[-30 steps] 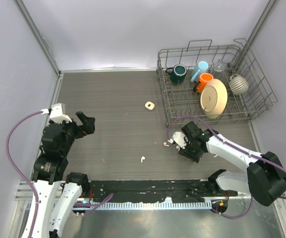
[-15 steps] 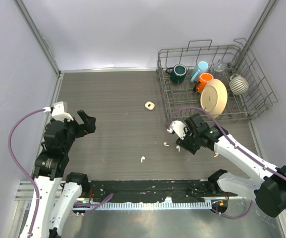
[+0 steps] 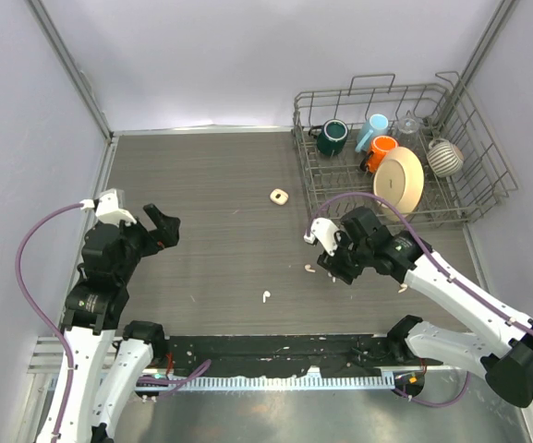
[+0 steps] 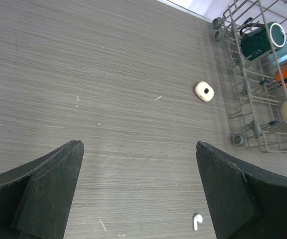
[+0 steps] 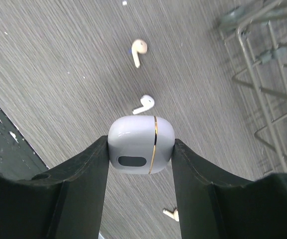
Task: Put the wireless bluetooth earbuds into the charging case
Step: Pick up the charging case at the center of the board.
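My right gripper (image 5: 141, 142) is shut on a white charging case (image 5: 141, 145) with a gold seam, held closed above the table. Under and around it lie three small white earbuds: one (image 5: 144, 105) just beyond the case, one (image 5: 138, 51) farther off, one (image 5: 171, 214) near the fingers. In the top view the right gripper (image 3: 333, 265) hovers by an earbud (image 3: 308, 269); others lie at the front middle (image 3: 266, 296) and to the right (image 3: 402, 288). My left gripper (image 3: 160, 229) is open at the left (image 4: 138, 144), with nothing near its fingers.
A second small white rounded-square case (image 3: 279, 196) lies mid-table, also in the left wrist view (image 4: 204, 91). A wire dish rack (image 3: 469, 194) with mugs, cups and a plate stands at the back right, close to the right arm. Walls enclose the table.
The right arm has lifted and shifted left with the case in its jaws. The left arm has barely moved and stays open.
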Robot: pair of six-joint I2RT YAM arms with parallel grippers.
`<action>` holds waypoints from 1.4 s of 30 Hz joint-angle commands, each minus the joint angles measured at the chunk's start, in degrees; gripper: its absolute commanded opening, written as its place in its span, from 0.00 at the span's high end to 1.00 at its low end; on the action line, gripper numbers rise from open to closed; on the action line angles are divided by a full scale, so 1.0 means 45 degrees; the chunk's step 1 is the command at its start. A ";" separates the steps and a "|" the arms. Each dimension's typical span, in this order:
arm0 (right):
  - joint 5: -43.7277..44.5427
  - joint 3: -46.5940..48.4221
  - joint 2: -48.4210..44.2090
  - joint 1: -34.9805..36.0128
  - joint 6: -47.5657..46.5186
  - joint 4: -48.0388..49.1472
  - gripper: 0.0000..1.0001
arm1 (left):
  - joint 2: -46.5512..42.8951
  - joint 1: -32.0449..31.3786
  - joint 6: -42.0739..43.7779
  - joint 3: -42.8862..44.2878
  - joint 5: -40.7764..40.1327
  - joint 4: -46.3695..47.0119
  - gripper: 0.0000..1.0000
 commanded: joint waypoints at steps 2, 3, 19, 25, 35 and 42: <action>-0.0827 0.0869 -0.0241 0.0543 0.0541 0.0582 0.99 | 0.0122 0.0075 -0.0960 0.0321 0.0962 0.0661 0.00; -0.1024 0.0927 -0.0512 0.0622 0.0599 0.0680 0.99 | 0.0315 0.0076 -0.1020 0.0301 0.1198 0.0661 0.00; 0.1139 0.3679 0.1961 0.4565 0.4446 0.5913 0.99 | 0.1351 0.0075 -0.1645 0.0379 0.4147 0.2242 0.00; 0.3658 0.6004 0.5128 0.6305 0.4019 0.4687 0.99 | 0.1627 0.0076 -0.1333 0.0653 0.6725 0.1892 0.00; 0.2841 0.4057 0.3921 0.6423 0.4096 0.6694 0.99 | 0.0103 0.0056 -0.3286 -0.2100 0.9033 0.3728 0.00; 0.0502 0.3623 0.3606 0.6423 0.3666 0.6913 0.99 | -0.0034 0.0076 -0.4027 -0.2609 0.9832 0.4896 0.00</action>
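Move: The charging case is already gripped in the right hand, about 43 cm to the left hand's right, some 6 cm back and 13 cm lower. From the right hand, that open left gripper is the place to meet. On the board about 12 cm below the right hand, one earbud lies 2 cm ahead and 2 cm left, another 4 cm ahead and 9 cm left, a third 4 cm back and 22 cm left. Right hand carries the case some 20 cm left and up towards the open left hand swinging right. ##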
